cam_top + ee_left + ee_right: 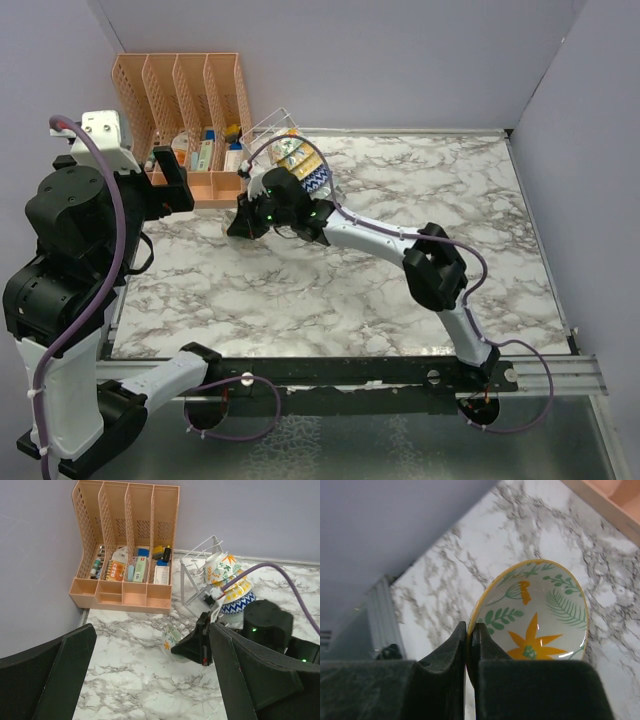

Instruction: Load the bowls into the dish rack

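Observation:
My right gripper (470, 630) is shut on the yellow rim of a cream bowl (540, 615) painted with an orange star flower and green leaves. In the left wrist view that bowl (171, 639) is tipped on its side just above the marble, left of the right gripper (192, 645). Behind it stands the wire dish rack (200, 555), which holds a floral bowl (222, 567) and a blue zigzag bowl (239, 602). From above, the rack (270, 125) sits just behind the right gripper (243, 222). My left gripper (150, 680) hangs open and holds nothing, raised at the table's left.
An orange slotted organizer (180, 100) with small items stands in the back left corner, just left of the rack. Grey walls close the table at the back and on both sides. The right arm (430, 265) stretches across the marble top (400, 190).

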{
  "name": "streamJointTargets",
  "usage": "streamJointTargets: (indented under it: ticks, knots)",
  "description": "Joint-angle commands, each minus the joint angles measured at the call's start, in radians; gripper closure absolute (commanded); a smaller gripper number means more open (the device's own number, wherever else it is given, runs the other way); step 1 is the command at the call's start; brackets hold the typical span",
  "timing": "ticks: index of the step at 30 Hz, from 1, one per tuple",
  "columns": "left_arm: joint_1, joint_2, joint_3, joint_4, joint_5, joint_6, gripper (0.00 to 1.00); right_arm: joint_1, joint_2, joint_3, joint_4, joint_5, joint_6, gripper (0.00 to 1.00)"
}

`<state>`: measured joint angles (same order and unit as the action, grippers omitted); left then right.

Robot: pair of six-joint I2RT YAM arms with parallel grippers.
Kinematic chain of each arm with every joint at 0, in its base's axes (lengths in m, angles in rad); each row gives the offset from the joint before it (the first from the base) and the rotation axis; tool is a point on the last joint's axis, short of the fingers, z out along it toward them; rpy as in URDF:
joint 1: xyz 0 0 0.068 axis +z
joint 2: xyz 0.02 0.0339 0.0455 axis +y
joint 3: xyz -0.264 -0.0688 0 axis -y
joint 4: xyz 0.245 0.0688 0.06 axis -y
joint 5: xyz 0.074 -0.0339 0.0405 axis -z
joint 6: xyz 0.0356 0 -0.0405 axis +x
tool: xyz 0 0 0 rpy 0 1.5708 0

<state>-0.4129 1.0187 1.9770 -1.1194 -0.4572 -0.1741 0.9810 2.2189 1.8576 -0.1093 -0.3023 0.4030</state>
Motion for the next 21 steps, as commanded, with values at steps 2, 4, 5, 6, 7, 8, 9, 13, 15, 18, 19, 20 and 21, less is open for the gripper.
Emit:
streamJointTargets:
  ticks: [2,4,5,6,7,8,9,13,15,18,19,20,21]
  knots:
    - [-0.003,-0.018,0.019,0.013,0.018,-0.002,0.01,-0.038,-0.166,-0.077,0.361,-0.26,0.312,0.99]
    - [-0.004,-0.02,0.028,0.009,0.02,-0.003,0.01,-0.058,-0.201,-0.105,0.436,-0.265,0.387,0.99]
    - [-0.004,-0.021,0.031,0.006,0.02,-0.003,0.01,-0.068,-0.215,-0.107,0.461,-0.263,0.413,0.99]
    - [-0.004,-0.023,0.034,0.006,0.021,-0.004,0.01,-0.079,-0.228,-0.105,0.48,-0.255,0.437,0.99]
    - [-0.004,-0.023,0.036,0.003,0.023,-0.004,0.01,-0.089,-0.248,-0.103,0.497,-0.241,0.459,0.99]
    - [-0.004,-0.024,0.037,0.001,0.023,-0.002,0.01,-0.1,-0.263,-0.105,0.508,-0.215,0.481,0.99]
    - [-0.004,-0.026,0.038,-0.001,0.024,-0.002,0.01,-0.11,-0.283,-0.111,0.519,-0.162,0.506,0.99]
    - [-0.004,-0.032,0.038,0.003,0.029,-0.002,0.01,-0.161,-0.345,-0.173,0.615,0.02,0.621,0.99]
    - [-0.004,-0.034,0.039,0.002,0.033,-0.004,0.01,-0.182,-0.364,-0.201,0.674,0.113,0.667,0.99]
    - [-0.004,-0.032,0.04,0.001,0.046,-0.009,0.01,-0.214,-0.353,-0.217,0.774,0.212,0.745,0.99]
    - [-0.004,-0.032,0.04,0.001,0.049,-0.009,0.01,-0.226,-0.339,-0.217,0.81,0.234,0.777,0.99]
    - [-0.004,-0.031,0.041,-0.001,0.054,-0.011,0.01,-0.236,-0.322,-0.214,0.837,0.252,0.815,0.99]
    - [-0.004,-0.031,0.041,-0.002,0.056,-0.011,0.01,-0.245,-0.302,-0.212,0.868,0.268,0.857,0.99]
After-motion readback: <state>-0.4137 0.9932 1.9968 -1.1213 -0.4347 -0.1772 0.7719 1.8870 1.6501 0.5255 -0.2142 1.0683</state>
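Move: My right hand already holds the last bowl by its rim, clear of the table. The dish rack's free far-left end lies about 19 cm ahead of it, 9 cm to its right and some 5 cm lower; the last racked bowl sits 17 cm ahead and 13 cm right, the blue zigzag bowl 11 cm ahead and 20 cm right. The organizer is 19 cm ahead, 11 cm left. From my left hand the free end is about 27 cm ahead, 12 cm right, far below. I lift the bowl steeply with my right hand, about 26 cm, at first almost straight up, then also carrying it forward and to the right, clear over the racked bowls' height. Meanwhile my wrist rolls some 50 degrees, so the fingers, slanting down to the left before, end pointing left and forward, tipped slightly up. They keep their pinch on the rim. ##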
